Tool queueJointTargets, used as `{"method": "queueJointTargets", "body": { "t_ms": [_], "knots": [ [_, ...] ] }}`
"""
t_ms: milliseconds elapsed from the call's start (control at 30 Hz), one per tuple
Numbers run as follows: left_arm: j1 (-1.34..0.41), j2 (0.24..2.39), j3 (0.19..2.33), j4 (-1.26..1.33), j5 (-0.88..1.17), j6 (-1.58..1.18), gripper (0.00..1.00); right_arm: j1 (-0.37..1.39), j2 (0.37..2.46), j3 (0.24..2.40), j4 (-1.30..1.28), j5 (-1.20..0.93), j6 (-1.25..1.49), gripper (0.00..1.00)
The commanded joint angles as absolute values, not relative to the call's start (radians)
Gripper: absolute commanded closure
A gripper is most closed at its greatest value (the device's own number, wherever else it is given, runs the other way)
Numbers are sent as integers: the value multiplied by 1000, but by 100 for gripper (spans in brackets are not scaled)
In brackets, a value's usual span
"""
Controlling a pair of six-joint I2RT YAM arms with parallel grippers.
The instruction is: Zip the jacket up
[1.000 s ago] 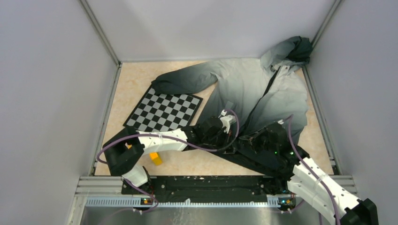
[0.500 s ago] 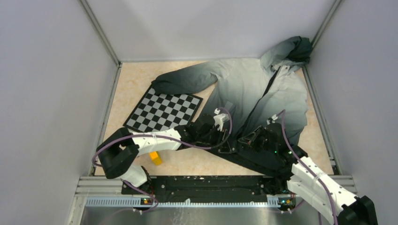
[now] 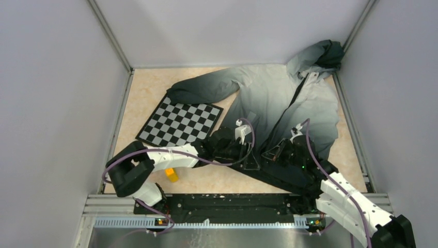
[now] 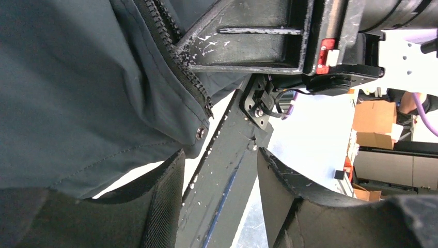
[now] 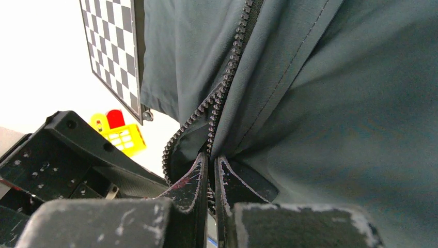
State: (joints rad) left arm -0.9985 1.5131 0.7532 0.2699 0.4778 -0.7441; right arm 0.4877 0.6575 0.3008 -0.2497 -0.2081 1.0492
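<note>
The jacket (image 3: 274,98) lies spread from the pale grey hood at the back right to the black hem near the front. Its dark zipper (image 3: 289,106) runs down the middle and is open at the hem. My right gripper (image 3: 275,153) is at the hem. In the right wrist view it (image 5: 212,157) is shut on the zipper's toothed edge (image 5: 227,77), with jacket fabric (image 5: 335,103) bunched round it. My left gripper (image 3: 252,158) is just to its left. In the left wrist view it (image 4: 219,155) is open and empty, below the other zipper end (image 4: 178,59) and the lifted hem (image 4: 77,93).
A black-and-white checkerboard (image 3: 181,123) lies left of the jacket, its corner under the left arm. A yellow block (image 3: 171,174) sits near the left arm's base and shows in the right wrist view (image 5: 121,135). Grey walls enclose the table on three sides.
Both grippers have shifted a little to the left at the hem. The right gripper stays shut on the zipper edge, and the fabric there has bunched slightly.
</note>
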Motion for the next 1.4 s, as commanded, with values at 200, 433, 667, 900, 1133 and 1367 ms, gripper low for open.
{"method": "queueJointTargets", "body": {
  "t_ms": [200,433,667,900,1133,1367],
  "knots": [
    [-1000,1592,784,331,468,-738,40,480,667,357,-193,-216,1027,100],
    [-999,1650,808,371,487,-750,46,481,663,350,-187,-207,1033,100],
    [-997,1675,816,365,478,-738,63,480,675,352,-185,-195,1028,100],
    [-949,1683,814,344,546,-687,100,481,697,376,-178,-181,965,100],
    [-867,1694,842,226,768,-550,100,480,800,545,-318,-183,640,58],
    [-840,1735,835,249,927,-542,100,482,903,818,-529,-196,293,14]
  ]
}}
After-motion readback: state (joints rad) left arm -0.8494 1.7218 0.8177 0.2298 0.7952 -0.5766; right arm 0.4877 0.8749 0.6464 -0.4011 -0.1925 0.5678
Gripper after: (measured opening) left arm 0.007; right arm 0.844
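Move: The jacket's bottom front corner, by the snap, sits about 4 cm below your open left gripper, roughly 1 cm forward and 1 cm to its right. From that hand, the zip's lower end is straight to the right by some 3 cm and 4 cm down, and the zip edge in the closed right fingers about 5 cm forward, 4 cm right and 3 cm lower. From the right hand the corner lies roughly 4 cm back, 2 cm left and 1 cm below. Bring the left gripper down about 4 cm, easing slightly right and forward, and shut its fingers on the hem corner by the snap. Then draw the corner some 2 cm left, turning the wrist a little clockwise. Hold the right hand closed on the zip edge until the left has its grip, then open it and lift away up and forward about 6 cm, tilting it up. ##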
